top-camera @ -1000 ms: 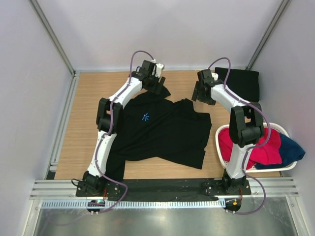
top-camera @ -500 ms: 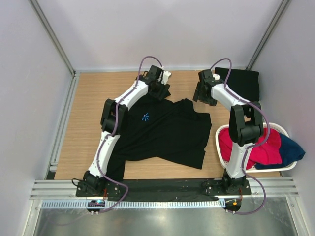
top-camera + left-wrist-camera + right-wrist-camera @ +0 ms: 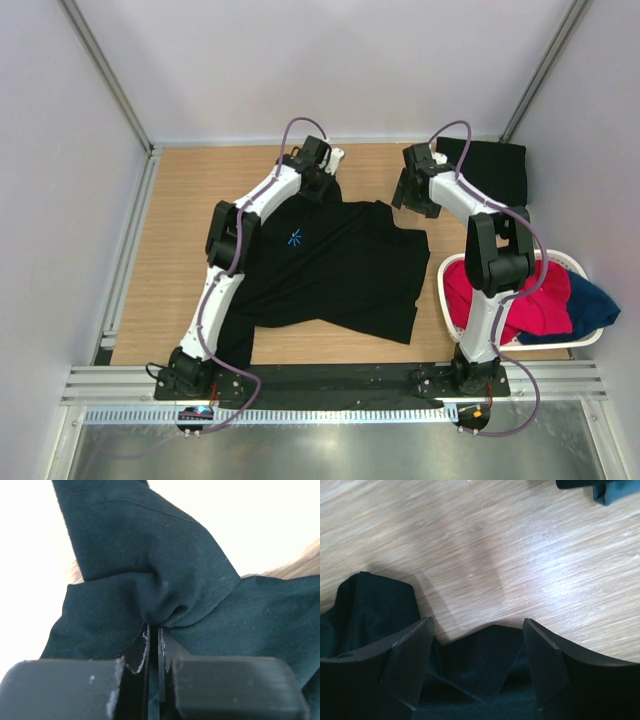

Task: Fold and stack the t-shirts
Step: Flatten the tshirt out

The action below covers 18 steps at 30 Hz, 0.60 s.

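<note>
A black t-shirt (image 3: 340, 270) with a light-blue starburst mark (image 3: 295, 238) lies spread on the wooden table. My left gripper (image 3: 322, 183) is at its far edge by the collar, shut on a bunched fold of the black cloth (image 3: 165, 595). My right gripper (image 3: 408, 192) is open just above the shirt's far right sleeve edge (image 3: 480, 665), with cloth between its fingers (image 3: 410, 655) but not pinched. A second black t-shirt (image 3: 490, 168) lies folded at the far right corner.
A white oval basket (image 3: 448, 300) with red and blue clothes stands at the right, beside the right arm's base. The table's far wall runs just behind both grippers. Bare wood (image 3: 180, 200) lies left of the shirt.
My left gripper has moved right and slightly toward the near side along the shirt's far edge, dragging the collar cloth with it. The right gripper has barely moved.
</note>
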Available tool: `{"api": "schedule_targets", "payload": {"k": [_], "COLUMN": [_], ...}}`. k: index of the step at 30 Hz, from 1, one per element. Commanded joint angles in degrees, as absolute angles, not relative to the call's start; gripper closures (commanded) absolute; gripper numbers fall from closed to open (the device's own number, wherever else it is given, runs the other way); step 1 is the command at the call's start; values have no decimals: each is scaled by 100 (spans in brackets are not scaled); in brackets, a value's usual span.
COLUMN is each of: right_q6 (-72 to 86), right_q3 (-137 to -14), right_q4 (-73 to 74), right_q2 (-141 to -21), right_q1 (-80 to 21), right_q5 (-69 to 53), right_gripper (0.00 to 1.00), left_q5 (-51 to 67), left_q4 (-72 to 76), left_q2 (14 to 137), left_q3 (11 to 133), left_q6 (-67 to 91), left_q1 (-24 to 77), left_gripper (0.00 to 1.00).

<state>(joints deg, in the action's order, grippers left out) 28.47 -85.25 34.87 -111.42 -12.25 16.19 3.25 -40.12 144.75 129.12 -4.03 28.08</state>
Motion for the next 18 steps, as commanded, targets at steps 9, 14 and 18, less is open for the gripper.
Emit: {"api": "schedule_targets", "payload": {"k": [9,14,18], "right_q6": [3023,3102,3146], "right_q3": [-7946,-7568,-7410], "right_q4": [3147,2875,2778], "right_q2": [-10995,-10986,-10978], "right_q1": [-1222,-1248,-1336], "right_q5": [1433,1318,1318], "right_gripper": [23,24,24], "left_q5": [1168,1671,1538], "left_q4": [-2454,-2039,-1995], "left_q2": [12332,12120,12190], "left_q3": [11357,10714,10573], "left_q6": [1834,2311,2338], "left_q1": [1532,854,431], "left_gripper": [98,96,96]}}
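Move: The left hand already pinches the t-shirt's far edge; its destination, the bare far-left table, lies about 20 cm left, 4 cm ahead and level with it or slightly lower. The blue print is some 11 cm behind and 5 cm left of the left hand. The right hand's target, the shirt's far-right shoulder edge, is about 5 cm back, straight below by 6 cm; the shirt's raised peak is 8 cm left and 1 cm ahead, the black stack 14 cm right and 10 cm ahead. Keep the left fingers shut on the shirt's far edge and sweep it left some 17 cm, speeding up, rising about 13 cm and easing forward late, while the wrist turns counter-clockwise about 30 degrees and its left side dips. Meanwhile sink the open right gripper some 5 cm and draw it back over 3 cm, down towards the far-right shoulder edge. ##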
